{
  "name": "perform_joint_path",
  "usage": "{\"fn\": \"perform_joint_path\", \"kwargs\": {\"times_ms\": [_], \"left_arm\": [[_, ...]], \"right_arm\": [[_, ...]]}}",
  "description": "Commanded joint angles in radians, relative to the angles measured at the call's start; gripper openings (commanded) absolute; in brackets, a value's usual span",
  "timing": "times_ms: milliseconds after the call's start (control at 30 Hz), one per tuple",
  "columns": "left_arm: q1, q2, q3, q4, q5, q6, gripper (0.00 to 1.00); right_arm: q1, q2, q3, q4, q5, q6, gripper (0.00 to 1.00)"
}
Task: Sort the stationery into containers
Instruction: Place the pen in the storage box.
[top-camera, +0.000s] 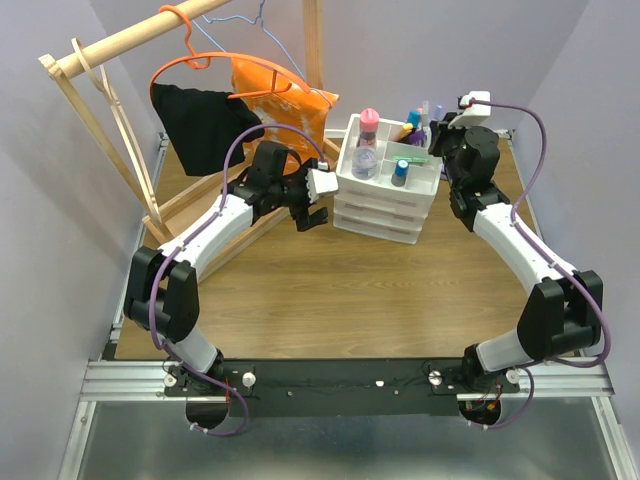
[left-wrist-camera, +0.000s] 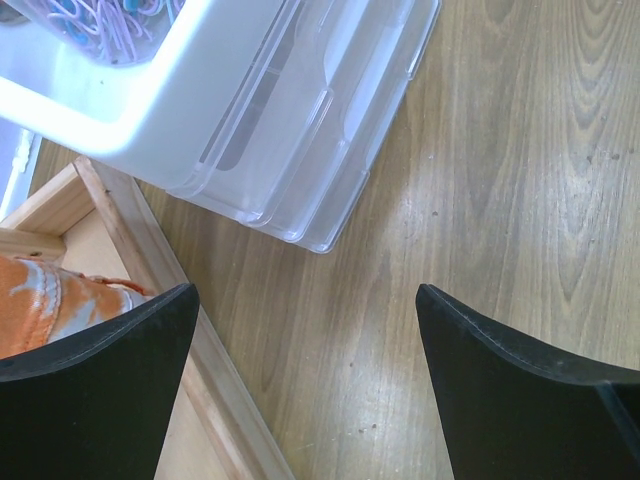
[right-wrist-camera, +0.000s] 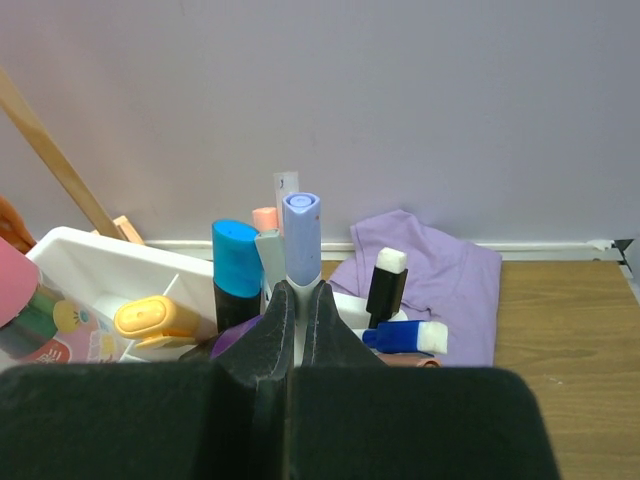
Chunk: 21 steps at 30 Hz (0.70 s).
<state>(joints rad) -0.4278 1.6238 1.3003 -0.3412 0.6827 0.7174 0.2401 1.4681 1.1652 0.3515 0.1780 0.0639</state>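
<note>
The white three-drawer organiser (top-camera: 385, 205) stands at the back middle, its divided top tray holding a pink-capped bottle (top-camera: 368, 135), a blue-capped bottle (top-camera: 399, 172) and upright pens. My right gripper (top-camera: 441, 132) hangs over the tray's back right compartment. In the right wrist view it (right-wrist-camera: 301, 290) is shut on a thin white pen with a lilac cap (right-wrist-camera: 301, 230), beside a blue highlighter (right-wrist-camera: 236, 265) and a yellow one (right-wrist-camera: 155, 318). My left gripper (top-camera: 312, 210) hovers left of the organiser. It (left-wrist-camera: 305, 300) is open over bare wood with nothing between its fingers.
A wooden clothes rack (top-camera: 100, 50) with a black garment (top-camera: 205, 125) and an orange bag (top-camera: 275, 105) fills the back left; its base rail (left-wrist-camera: 150, 260) runs under my left finger. A purple cloth (right-wrist-camera: 430, 275) lies behind the organiser by the wall.
</note>
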Motion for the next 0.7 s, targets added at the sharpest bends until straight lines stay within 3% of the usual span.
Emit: {"fn": "perform_joint_path", "kwargs": {"times_ms": [0,167,300,433,667], "left_arm": [[-0.006,-0.010,-0.016,0.014,-0.018,-0.004,0.99],[-0.008,-0.010,-0.022,0.025,-0.018,-0.006,0.99],[-0.008,-0.012,-0.027,0.031,-0.012,-0.003,0.99],[-0.008,-0.013,-0.029,0.036,-0.012,0.010,0.99],[-0.008,-0.012,-0.036,0.062,-0.002,0.013,0.99]], "right_arm": [[-0.004,0.020,-0.016,0.012,-0.040,-0.004,0.01],[-0.005,0.017,-0.002,-0.014,-0.049,-0.016,0.01],[-0.005,0.009,0.028,-0.049,-0.067,-0.018,0.23],[-0.005,-0.005,0.048,-0.088,-0.072,-0.015,0.36],[-0.005,-0.028,0.074,-0.121,-0.054,-0.026,0.39]]}}
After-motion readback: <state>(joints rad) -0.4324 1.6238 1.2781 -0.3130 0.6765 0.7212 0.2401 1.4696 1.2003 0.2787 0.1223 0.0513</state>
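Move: Right at the pen compartment in the storage box's rear right corner: its middle is about 2 cm left, 1 cm ahead and 4 cm below the right hand, which holds the pen upright. The blue-capped marker is some 4 cm left and 3 cm ahead of that hand, the yellow highlighter about 7 cm left and 1 cm ahead, and the pink-capped bottle some 15 cm left and 2 cm back. From the left hand, the compartment is roughly 14 cm ahead, 23 cm right and 9 cm up. Letting go of the pen in the rear right compartment, the right hand keeps its height and reach and opens its fingers from shut to a bit over a third. It drifts only about 1 cm left and swings a few degrees counter-clockwise, still pointing forward, so the fingers end parted on either side of the pen. ##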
